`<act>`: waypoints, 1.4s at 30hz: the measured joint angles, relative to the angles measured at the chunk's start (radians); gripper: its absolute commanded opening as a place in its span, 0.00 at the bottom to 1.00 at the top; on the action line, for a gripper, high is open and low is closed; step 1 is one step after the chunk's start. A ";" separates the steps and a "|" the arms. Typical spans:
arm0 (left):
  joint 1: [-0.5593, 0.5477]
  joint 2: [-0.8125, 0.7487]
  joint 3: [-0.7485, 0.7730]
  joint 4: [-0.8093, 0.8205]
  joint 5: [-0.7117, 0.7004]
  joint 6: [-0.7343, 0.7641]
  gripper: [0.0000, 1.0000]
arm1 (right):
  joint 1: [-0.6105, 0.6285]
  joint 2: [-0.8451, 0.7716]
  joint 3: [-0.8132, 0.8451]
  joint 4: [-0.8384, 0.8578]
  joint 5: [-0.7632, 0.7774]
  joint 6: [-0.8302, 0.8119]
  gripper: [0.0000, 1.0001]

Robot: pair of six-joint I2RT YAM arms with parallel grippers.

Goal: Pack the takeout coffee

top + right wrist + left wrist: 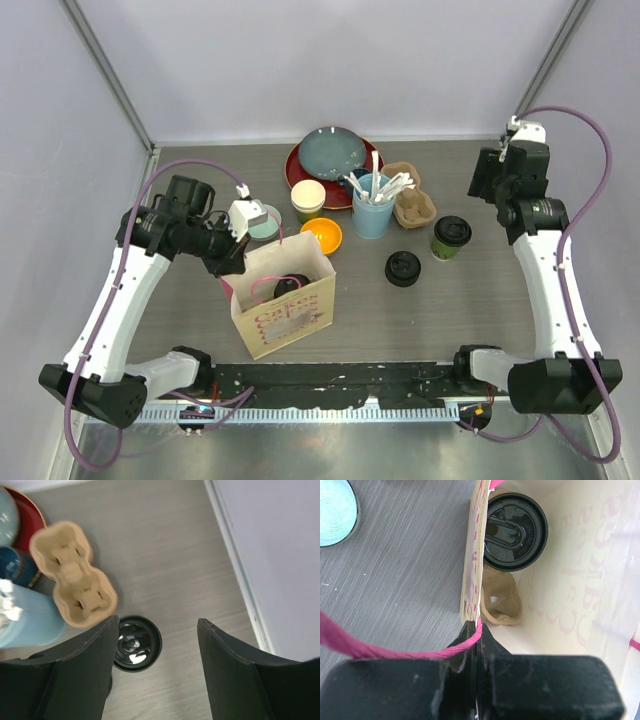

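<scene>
One takeout coffee, a dark green cup with a black lid (451, 237), stands on the table right of the middle; the right wrist view looks down on its lid (136, 643). Another lidded cup (290, 287) stands inside the printed paper bag (290, 320), its lid (516, 532) filling the bag's far end. My left gripper (476, 626) is shut on the bag's wall and pink handle, at the bag's left rim (232, 283). My right gripper (158, 622) hangs open high above the table cup, at the back right (482, 183), holding nothing.
A stack of black lids (403, 268) lies left of the table cup. Behind are a cardboard cup carrier (412, 195), a light-blue utensil cup (373, 212), stacked plates (330, 158), an open paper cup (308, 200), an orange dish (321, 235) and a teal dish (264, 222). Crumpled cardboard (502, 600) lies in the bag.
</scene>
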 measured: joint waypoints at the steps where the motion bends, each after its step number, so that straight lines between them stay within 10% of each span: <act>1: 0.000 0.000 0.000 0.000 0.000 0.000 0.00 | -0.034 0.007 -0.026 -0.005 -0.003 0.009 0.68; 9: 0.000 0.000 0.002 -0.001 0.000 0.001 0.00 | -0.161 0.118 -0.123 0.018 -0.148 0.070 0.44; 42: -0.004 0.000 0.013 -0.009 -0.004 0.027 0.00 | -0.159 0.212 -0.254 0.039 -0.221 0.093 0.34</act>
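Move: The lidded green coffee cup stands almost straight below the right hand, about 3 cm to its left, 1 cm back and some 25 cm down. The black lids lie about 13 cm left and 5 cm back of this hand; the cardboard cup tray is around 12 cm ahead and 12 cm left, both some 28 cm down. From the left hand, still pinching the bag's rim, the cup is roughly 16 cm ahead, 48 cm right and 18 cm lower. The right hand drops about 17 cm towards the lidded cup, tipping some 25 degrees downward, its fingers half closing. ##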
